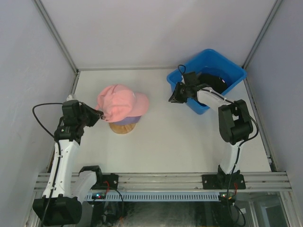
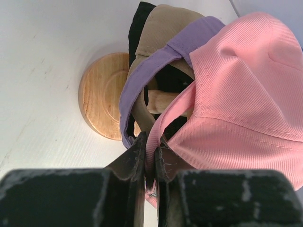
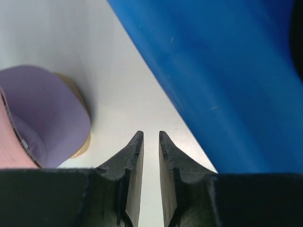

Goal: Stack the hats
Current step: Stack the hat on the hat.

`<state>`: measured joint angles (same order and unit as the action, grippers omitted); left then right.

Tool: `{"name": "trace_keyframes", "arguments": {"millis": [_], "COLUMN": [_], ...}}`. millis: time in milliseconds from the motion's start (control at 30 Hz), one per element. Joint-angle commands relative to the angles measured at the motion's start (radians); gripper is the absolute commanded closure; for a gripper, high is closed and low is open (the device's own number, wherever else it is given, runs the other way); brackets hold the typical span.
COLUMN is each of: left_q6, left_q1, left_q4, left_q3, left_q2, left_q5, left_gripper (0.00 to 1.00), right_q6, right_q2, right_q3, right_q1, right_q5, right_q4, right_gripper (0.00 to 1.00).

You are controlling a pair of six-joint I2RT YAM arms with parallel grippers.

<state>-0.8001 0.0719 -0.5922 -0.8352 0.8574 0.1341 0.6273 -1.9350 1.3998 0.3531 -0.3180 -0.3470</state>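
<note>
A pink hat (image 1: 120,104) tops a stack on the wooden stand (image 1: 122,128) at the middle left. In the left wrist view the pink hat (image 2: 246,94) lies over a purple hat (image 2: 156,61), a tan hat (image 2: 165,23) and a black hat (image 2: 137,28). My left gripper (image 1: 98,113) is at the stack's left side, and its jaws (image 2: 150,139) pinch the pink hat's back strap. My right gripper (image 1: 173,97) hovers just outside the blue bin's left wall, narrowly open and holding nothing (image 3: 150,135). Another black hat (image 1: 213,81) lies in the bin.
The blue bin (image 1: 234,71) stands at the back right, with its wall (image 3: 227,71) close to my right fingers. The wooden stand's round base (image 2: 102,94) rests on the white table. Grey walls enclose the table on the left, right and back.
</note>
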Motion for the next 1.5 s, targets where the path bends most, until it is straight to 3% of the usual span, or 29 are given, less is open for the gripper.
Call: {"name": "trace_keyframes", "arguments": {"millis": [0,167,300,433,600,1067,1467], "left_q6": [0.03,0.037,0.036,0.033,0.032,0.064,0.068], "left_q1": [0.017,0.018,0.023,0.034,0.045,0.071,0.087], "left_q4": [-0.025,-0.032,-0.024,-0.011,0.004,0.014,0.031], "left_q3": [-0.059,-0.058,-0.053,-0.05,-0.039,-0.023,-0.016], "left_q2": [-0.004,-0.007,-0.011,-0.01,-0.014,-0.008,0.006], "left_q5": [-0.042,-0.05,-0.045,-0.027,-0.006,0.065,0.1], "left_gripper": [0.87,0.86,0.86,0.86,0.86,0.85,0.85], "right_q6": [-0.068,-0.094,-0.069,0.005,0.119,0.521,0.604], "right_q2": [-0.005,-0.046,-0.008,0.051,0.113,0.097,-0.01], "right_q3": [0.03,0.147,0.153,0.063,-0.027,-0.259,-0.242], "right_q1": [-0.112,-0.164,-0.146,-0.085,0.006,0.054,0.098], "right_q5": [0.219,0.292,0.165,-0.058,-0.208,-0.404,-0.44], "right_q4": [-0.041,-0.088,-0.037,0.108,0.289,0.843,0.975], "right_gripper": [0.81,0.81,0.8,0.77,0.71,0.52,0.46]}}
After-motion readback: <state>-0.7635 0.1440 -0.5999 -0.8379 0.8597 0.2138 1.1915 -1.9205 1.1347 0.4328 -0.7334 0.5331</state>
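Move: The right hand, empty and low beside the blue basket, has the pink hat about 22 cm to its left, 6 cm nearer the base and 10 cm higher. The purple hat sits under the pink one, some 6 cm above the right hand's height, and the basket's middle is about 15 cm to this hand's right and 10 cm farther out. The left hand already pinches the pink hat's rim; that hat's middle is 8 cm to its right and 5 cm ahead. The right hand first sweeps about 10 cm to the right and 7 cm forward, pushing the blue basket aside, then turns back and swings some 19 cm left and 10 cm back towards the pink hat's brim, climbing to about 9 cm above its starting height. On the way back it rolls so that its left side comes up, ending about 40 degrees from where it began, and spreads its fingers to roughly half open, while the left hand stays nearly in place and keeps its pinch on the pink hat's rim. ##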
